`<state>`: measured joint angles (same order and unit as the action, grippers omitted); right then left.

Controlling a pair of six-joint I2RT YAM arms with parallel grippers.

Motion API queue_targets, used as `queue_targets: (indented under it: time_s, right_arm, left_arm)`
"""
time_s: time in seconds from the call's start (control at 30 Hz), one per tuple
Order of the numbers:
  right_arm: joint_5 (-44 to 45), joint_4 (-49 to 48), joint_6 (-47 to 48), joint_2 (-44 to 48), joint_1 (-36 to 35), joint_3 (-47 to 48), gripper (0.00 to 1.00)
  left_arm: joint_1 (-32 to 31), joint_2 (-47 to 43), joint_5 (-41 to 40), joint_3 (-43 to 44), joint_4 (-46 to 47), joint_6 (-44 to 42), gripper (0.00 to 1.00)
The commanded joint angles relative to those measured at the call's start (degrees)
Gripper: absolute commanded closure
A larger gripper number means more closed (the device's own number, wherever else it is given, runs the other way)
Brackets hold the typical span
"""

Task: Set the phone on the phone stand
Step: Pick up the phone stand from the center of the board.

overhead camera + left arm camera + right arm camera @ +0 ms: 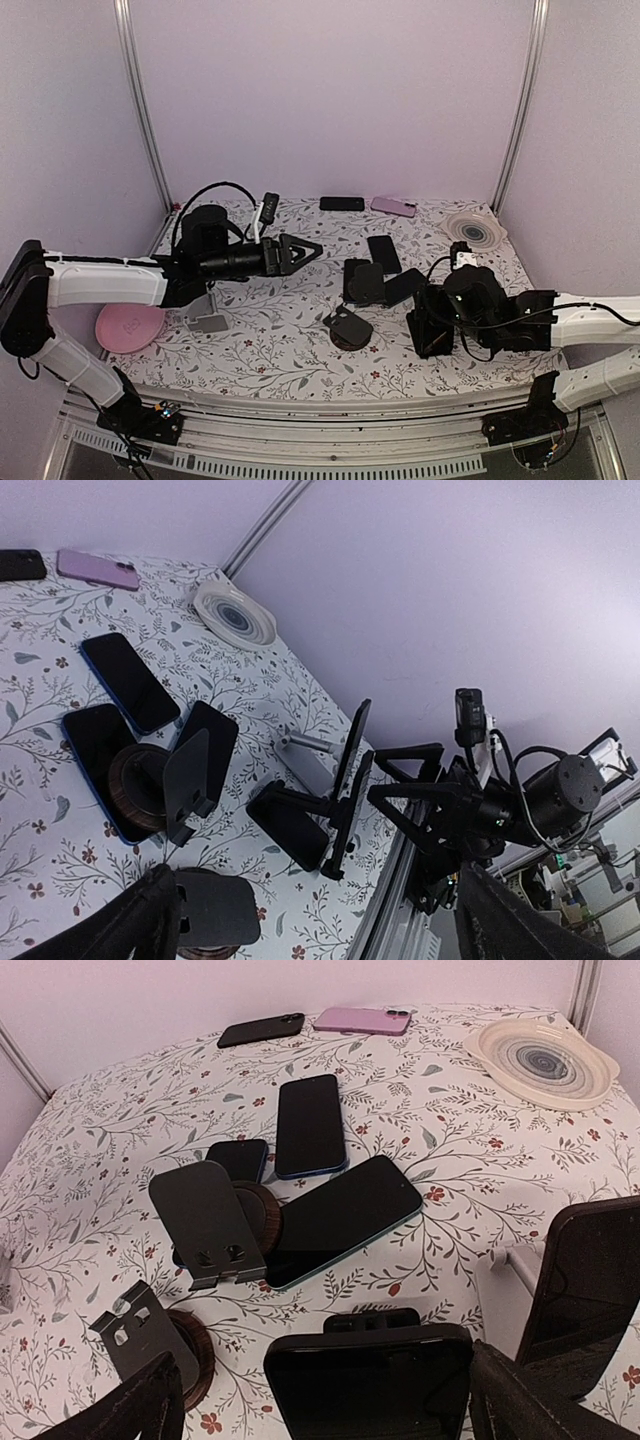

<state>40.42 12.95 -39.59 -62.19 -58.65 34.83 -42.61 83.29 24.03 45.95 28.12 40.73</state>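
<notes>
A dark phone (368, 1385) stands upright on a black phone stand (372, 1318) near the table's front right. My right gripper (330, 1410) is open. Its fingers (135, 1410) flank the phone, with a visible gap on the left side. The left wrist view shows the same phone (340, 810) edge-on on its black stand (290, 825), with the right gripper (415, 780) spread just behind it. My left gripper (312, 256) hovers open and empty over the table's left middle, well away from the stand.
A second phone (590, 1290) leans on a silver stand (512, 1268) to the right. Two wood-based stands (215, 1222) (150, 1345), flat phones (345, 1218) (310, 1125), a white plate (545, 1062), a pink plate (130, 327) and another silver stand (208, 316) lie around.
</notes>
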Motion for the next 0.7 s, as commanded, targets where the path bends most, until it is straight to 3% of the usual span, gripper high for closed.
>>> queue_targets:
  time_s: [0.0, 0.3, 0.67]
  right_arm:
    - [-1.7, 2.3, 0.7, 1.5, 0.7, 2.6, 0.01]
    - [-1.2, 3.7, 3.4, 4.0, 1.2, 5.3, 0.01]
    - [-1.8, 2.8, 7.4, 5.3, 1.3, 8.6, 0.01]
  left_arm:
    - [0.7, 0.7, 1.0, -0.3, 1.6, 0.1, 0.05]
    - [-0.3, 3.0, 1.4, 0.0, 0.9, -0.2, 0.05]
    - [-6.8, 12.1, 0.3, 3.7, -0.2, -0.2, 0.05]
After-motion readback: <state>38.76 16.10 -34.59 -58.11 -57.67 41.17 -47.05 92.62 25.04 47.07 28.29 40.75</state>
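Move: The nearer phone stand, folded over its round wooden base, lies about 9 cm to the left hand's right, roughly level with it in reach and some 19 cm below. Beyond that, about 15 cm ahead of the hand and 14 cm to its right, is the second stand. From the right hand the nearer stand is about 15 cm left, 3 cm ahead and 10 cm below; the phone on its stand is straight below, about 8 cm down and 1 cm right. Towards the nearer phone stand the open left hand comes down, hesitantly and then gathering speed, some 6 cm, drifting about 3.5 cm right and a little back late on, its fingertips dipping several degrees. The right hand, already open, rises about 5.5 cm away from the propped phone, fingers staying wide. ##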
